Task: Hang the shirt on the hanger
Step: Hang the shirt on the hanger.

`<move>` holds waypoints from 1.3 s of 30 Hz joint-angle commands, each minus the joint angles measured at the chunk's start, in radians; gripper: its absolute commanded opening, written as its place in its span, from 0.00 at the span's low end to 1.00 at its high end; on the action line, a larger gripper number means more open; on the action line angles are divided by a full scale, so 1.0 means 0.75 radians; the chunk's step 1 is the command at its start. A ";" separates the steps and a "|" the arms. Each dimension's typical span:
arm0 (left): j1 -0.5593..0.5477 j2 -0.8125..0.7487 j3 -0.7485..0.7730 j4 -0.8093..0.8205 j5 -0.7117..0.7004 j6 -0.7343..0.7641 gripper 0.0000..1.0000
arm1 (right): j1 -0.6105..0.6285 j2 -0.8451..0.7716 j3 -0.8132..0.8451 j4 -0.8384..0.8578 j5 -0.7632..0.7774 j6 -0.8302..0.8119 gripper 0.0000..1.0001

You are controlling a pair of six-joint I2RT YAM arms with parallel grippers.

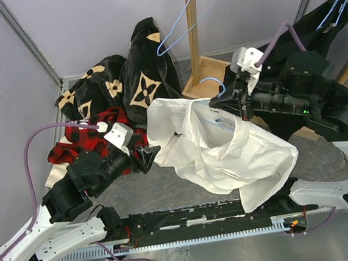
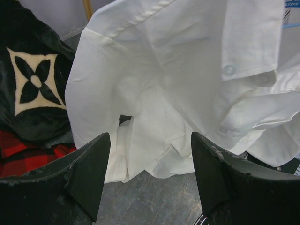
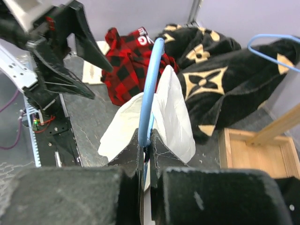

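The white shirt [image 1: 220,153] hangs bunched over the table's middle, draped on the light-blue wire hanger [image 3: 151,84]. My right gripper [image 1: 240,102] is shut on that hanger's wire; in the right wrist view the blue wire runs up from between the closed jaws [image 3: 147,140], with the shirt's white cloth [image 3: 176,122] hanging over it. My left gripper [image 1: 149,155] is at the shirt's left edge, open. In the left wrist view its fingertips [image 2: 150,173] stand wide apart with the shirt's white cloth showing between them, and the shirt [image 2: 178,84] hangs just ahead, not touching them.
A black garment with tan flower marks [image 1: 119,79] and a red-and-black plaid shirt [image 1: 87,147] lie at the back left. A wooden rack [image 1: 195,28] stands at the back, with a spare blue hanger [image 1: 183,23]. Another dark garment [image 1: 317,28] hangs at the right.
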 commanded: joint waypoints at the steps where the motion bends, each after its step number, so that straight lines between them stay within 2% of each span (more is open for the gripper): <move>1: 0.003 0.001 0.064 0.007 -0.034 -0.032 0.76 | -0.005 -0.048 -0.051 0.197 -0.133 -0.015 0.00; 13: 0.005 0.014 0.135 -0.055 -0.044 -0.001 0.76 | -0.006 -0.061 -0.159 0.130 -0.132 -0.006 0.00; 22: 0.004 0.028 0.134 -0.040 -0.038 0.006 0.76 | -0.006 -0.067 -0.141 0.015 -0.170 -0.026 0.00; 26: 0.005 0.022 0.143 -0.040 0.026 0.020 0.75 | -0.006 -0.076 -0.110 -0.059 -0.263 -0.064 0.00; 28: 0.005 0.022 0.155 -0.042 0.140 0.053 0.74 | -0.007 -0.090 -0.091 -0.093 -0.321 -0.090 0.00; 31: 0.004 0.023 0.187 -0.042 0.247 0.074 0.73 | -0.005 -0.105 -0.049 -0.120 -0.368 -0.113 0.00; 34: 0.005 0.027 0.220 -0.046 0.257 0.084 0.73 | -0.006 -0.107 0.039 -0.116 -0.354 -0.120 0.00; 39: 0.004 0.028 0.278 -0.052 0.244 0.107 0.72 | -0.007 -0.016 0.353 -0.082 -0.288 -0.117 0.00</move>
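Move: The white shirt already hangs on the blue hanger in the right hand's shut fingers, its middle about 15 cm below that hand, roughly 3 cm back and straight across. The empty hanger hangs some 30 cm ahead of the right hand, 4 cm to the left, about level. From the open left hand the shirt's middle is some 21 cm right, 2 cm ahead and 3 cm lower; the red plaid shirt lies about 22 cm ahead, 20 cm left and 30 cm down. The shirt on its hanger is shaken by the right hand, which keeps its pinch near the hook: after a tiny lift it dips to about 5 cm below its starting height, draws back towards the base and jerks up again, ending 5 to 6 cm back at nearly the old height and turned about 15 degrees counter-clockwise. The left hand waits open beside the shirt, then late on rises some 4 cm and backs off slightly, turning a little clockwise. ##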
